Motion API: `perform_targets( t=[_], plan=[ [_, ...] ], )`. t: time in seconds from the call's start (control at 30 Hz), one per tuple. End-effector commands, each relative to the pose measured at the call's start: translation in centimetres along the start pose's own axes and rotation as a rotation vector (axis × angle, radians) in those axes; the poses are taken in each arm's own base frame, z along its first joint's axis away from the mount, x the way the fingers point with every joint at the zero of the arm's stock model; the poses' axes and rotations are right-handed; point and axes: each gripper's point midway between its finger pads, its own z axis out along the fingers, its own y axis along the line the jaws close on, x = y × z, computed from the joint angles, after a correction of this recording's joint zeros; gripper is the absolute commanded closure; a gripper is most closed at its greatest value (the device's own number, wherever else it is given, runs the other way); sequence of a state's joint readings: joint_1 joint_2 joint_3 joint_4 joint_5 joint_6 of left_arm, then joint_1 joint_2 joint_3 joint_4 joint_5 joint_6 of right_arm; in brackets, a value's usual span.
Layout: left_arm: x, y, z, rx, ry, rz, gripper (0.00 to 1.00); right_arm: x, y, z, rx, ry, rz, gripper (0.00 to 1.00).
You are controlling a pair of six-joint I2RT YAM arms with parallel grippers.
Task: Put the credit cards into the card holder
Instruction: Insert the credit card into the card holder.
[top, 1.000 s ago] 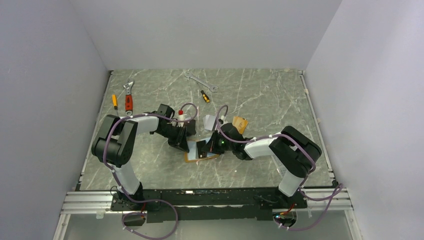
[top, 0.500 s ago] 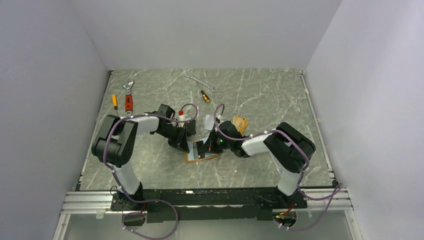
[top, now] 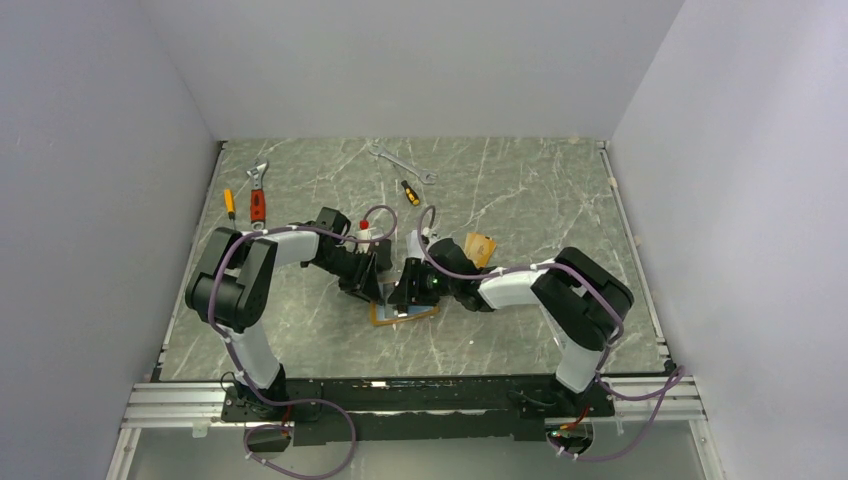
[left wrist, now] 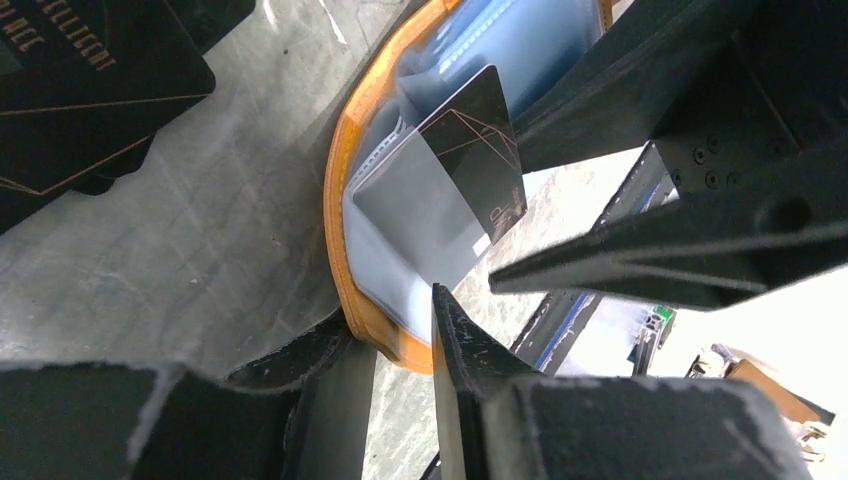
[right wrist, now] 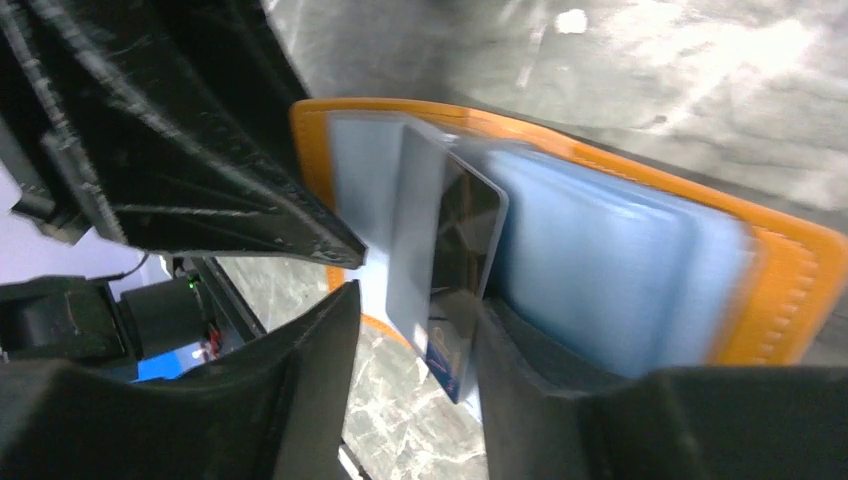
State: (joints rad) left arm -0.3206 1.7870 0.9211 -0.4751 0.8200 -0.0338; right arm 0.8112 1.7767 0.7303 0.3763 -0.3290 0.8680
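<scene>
The orange card holder (top: 402, 316) lies open on the table between my two arms. In the left wrist view a dark credit card (left wrist: 478, 140) sits partly inside a clear pocket of the card holder (left wrist: 345, 200). My right gripper (right wrist: 420, 310) is open around that card (right wrist: 462, 262), with a gap showing on its left side. My left gripper (left wrist: 390, 325) straddles the holder's orange edge, its jaws standing apart. In the top view the left gripper (top: 375, 287) and the right gripper (top: 404, 296) meet over the holder. An orange-tan card (top: 480, 247) lies behind the right arm.
At the back left lie a red-handled wrench (top: 258, 196) and a yellow screwdriver (top: 229, 203). A spanner (top: 402, 163) and a small screwdriver (top: 410, 192) lie at the back middle. A red part sits on the left wrist. A black printed flat item (left wrist: 90, 90) lies beside the holder.
The right gripper has moved left over the holder and opened off the dark card, which stays in the pocket. The left gripper's jaws have widened on the holder's edge.
</scene>
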Motion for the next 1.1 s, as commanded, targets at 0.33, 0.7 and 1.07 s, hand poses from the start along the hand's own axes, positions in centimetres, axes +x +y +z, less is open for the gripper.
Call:
perform_targets(
  t=[0.33, 0.7, 1.07],
  plan=[
    [-2.1, -0.5, -1.9, 0.026, -0.106, 0.067, 0.72, 3.3, -4.0, -1.8, 0.323, 0.052, -0.147, 0.41],
    [-1.9, -0.9, -1.0, 0.067, -0.085, 0.072, 0.76, 4.1, -3.0, -0.7, 0.371, 0.099, -0.231, 0.31],
    [-1.8, -0.2, -1.2, 0.034, -0.077, 0.103, 0.99, 2.8, -1.2, -1.9, 0.306, 0.085, -0.242, 0.32]
  ],
)
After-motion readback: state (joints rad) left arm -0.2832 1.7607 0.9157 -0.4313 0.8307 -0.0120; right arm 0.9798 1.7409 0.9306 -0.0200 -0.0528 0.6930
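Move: The black card, already part-way into the card holder's clear left pocket, sits about 1 cm ahead of my right hand's fingertips and hardly below them. The silver cards lie some 12 cm ahead and 4 cm to the right of that hand. From my left hand the holder's left rim is right between the open fingers, about 1 cm down; the black card is about 5 cm to its right, and the loose black cards are 9 cm straight ahead. I open my right hand's fingers wider around the black card, drawing back about 1.5 cm and then easing left, while the wrist rolls some 20 degrees so the fingers point more steeply down, one tip staying by the card's exposed strip. My left hand shifts about 1.5 cm forward along the holder's left rim, rising slightly, then shuts to pinch the rim near its far corner. ##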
